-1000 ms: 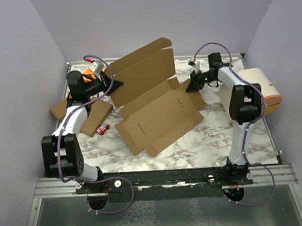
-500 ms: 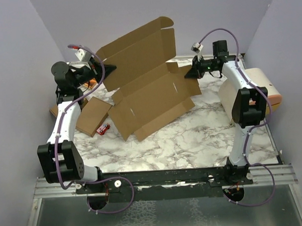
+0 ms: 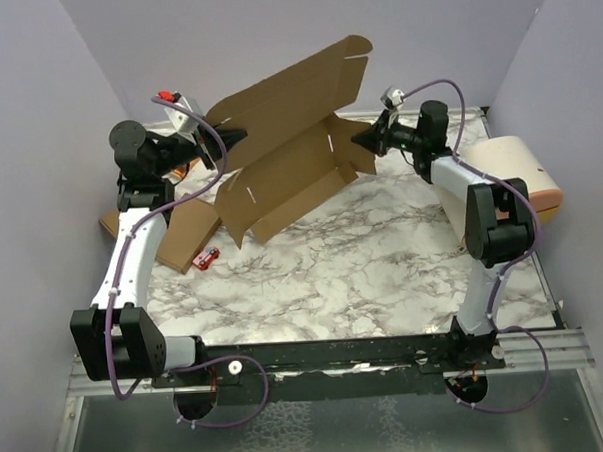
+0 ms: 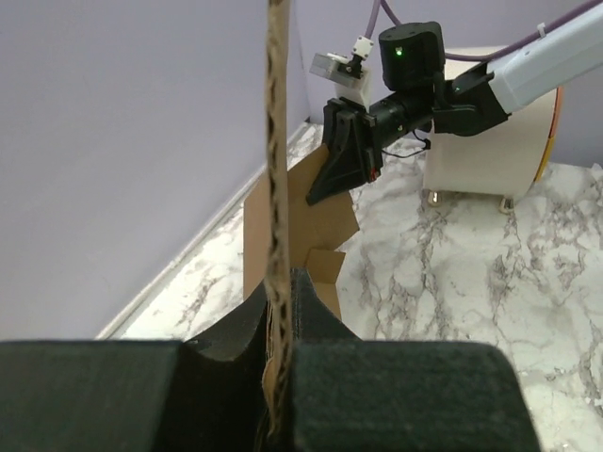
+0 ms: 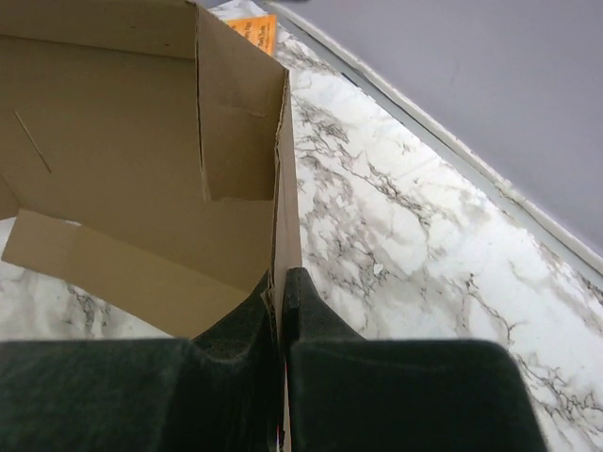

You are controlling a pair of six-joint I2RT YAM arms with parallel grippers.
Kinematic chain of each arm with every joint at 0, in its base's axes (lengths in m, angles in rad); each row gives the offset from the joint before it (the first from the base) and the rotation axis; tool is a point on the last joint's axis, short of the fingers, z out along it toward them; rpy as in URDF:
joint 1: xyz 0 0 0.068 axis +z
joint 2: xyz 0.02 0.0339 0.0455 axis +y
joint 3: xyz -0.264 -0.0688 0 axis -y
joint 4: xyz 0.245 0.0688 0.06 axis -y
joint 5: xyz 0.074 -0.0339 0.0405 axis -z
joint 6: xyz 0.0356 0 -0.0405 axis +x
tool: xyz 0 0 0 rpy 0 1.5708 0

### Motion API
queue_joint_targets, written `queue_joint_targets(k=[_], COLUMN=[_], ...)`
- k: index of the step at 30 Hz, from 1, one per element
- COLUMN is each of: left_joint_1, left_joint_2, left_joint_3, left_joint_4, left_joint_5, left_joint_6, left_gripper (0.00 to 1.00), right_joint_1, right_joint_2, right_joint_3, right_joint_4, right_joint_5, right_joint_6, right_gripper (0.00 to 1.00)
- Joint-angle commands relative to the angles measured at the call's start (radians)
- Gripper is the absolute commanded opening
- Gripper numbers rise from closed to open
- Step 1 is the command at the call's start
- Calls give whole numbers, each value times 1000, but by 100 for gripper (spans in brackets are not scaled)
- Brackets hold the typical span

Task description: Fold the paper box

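Note:
The paper box (image 3: pixel 293 151) is a large brown die-cut sheet with flaps and slits, held up off the table and tilted, its lid panel rising toward the back wall. My left gripper (image 3: pixel 240 137) is shut on the box's left edge; in the left wrist view the corrugated edge (image 4: pixel 277 188) runs straight up out of the closed jaws (image 4: pixel 281 282). My right gripper (image 3: pixel 359 138) is shut on a side flap at the box's right end. In the right wrist view that flap (image 5: pixel 285 179) stands pinched between the fingers (image 5: pixel 281 282), with the box's inside (image 5: pixel 104 160) to the left.
A flat brown cardboard piece (image 3: pixel 187 231) lies on the marble table under the left arm, with a small red object (image 3: pixel 207 256) beside it. An orange item (image 5: pixel 252 30) sits near the back left corner. A cream and orange appliance (image 3: pixel 515 177) stands at the right wall.
Both arms have lifted the box off the table and carried it toward the back; it now hangs tilted between them. The right gripper closed on the side flap.

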Motion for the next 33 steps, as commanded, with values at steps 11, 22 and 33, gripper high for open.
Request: queue_joint_targets(k=[11, 22, 33], left_joint_1=[-51, -62, -62], left_joint_2=[-51, -53, -29], left_joint_3=[-182, -136, -83], left_joint_4=[-88, -212, -217], left_joint_5=[-7, -82, -88], left_joint_6=[88, 192, 203], left_gripper=[0, 0, 0], right_joint_1=[9, 9, 9], right_joint_2=[-34, -166, -142], right_joint_3=[-293, -205, -29], right_joint_4=[418, -143, -673], right_joint_5=[-37, -29, 133], right_joint_6=[24, -279, -545], right_gripper=[28, 41, 42])
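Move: My right fingers already pinch the paper box's side flap, whose middle is about 3 cm back and 4 cm below them; the base panel's middle is some 15 cm left, 8 cm back and 10 cm down. The lid panel is roughly 13 cm left, 7 cm back and 22 cm up. From my left hand, which holds the lid's edge, the base panel is about 9 cm right, 6 cm ahead and 30 cm down; the lid's middle is 11 cm right and 7 cm ahead. I lower the box with both hands: my left keeps its pinch on the lid edge, sinks about 8 cm while rolling slightly forward side down, then holds. My right sinks nearly 6 cm as its fingers open and let go of the side flap, draws back towards me while rising again part of the way, then tips its fingers down about 15 degrees, staying open near the flap. ##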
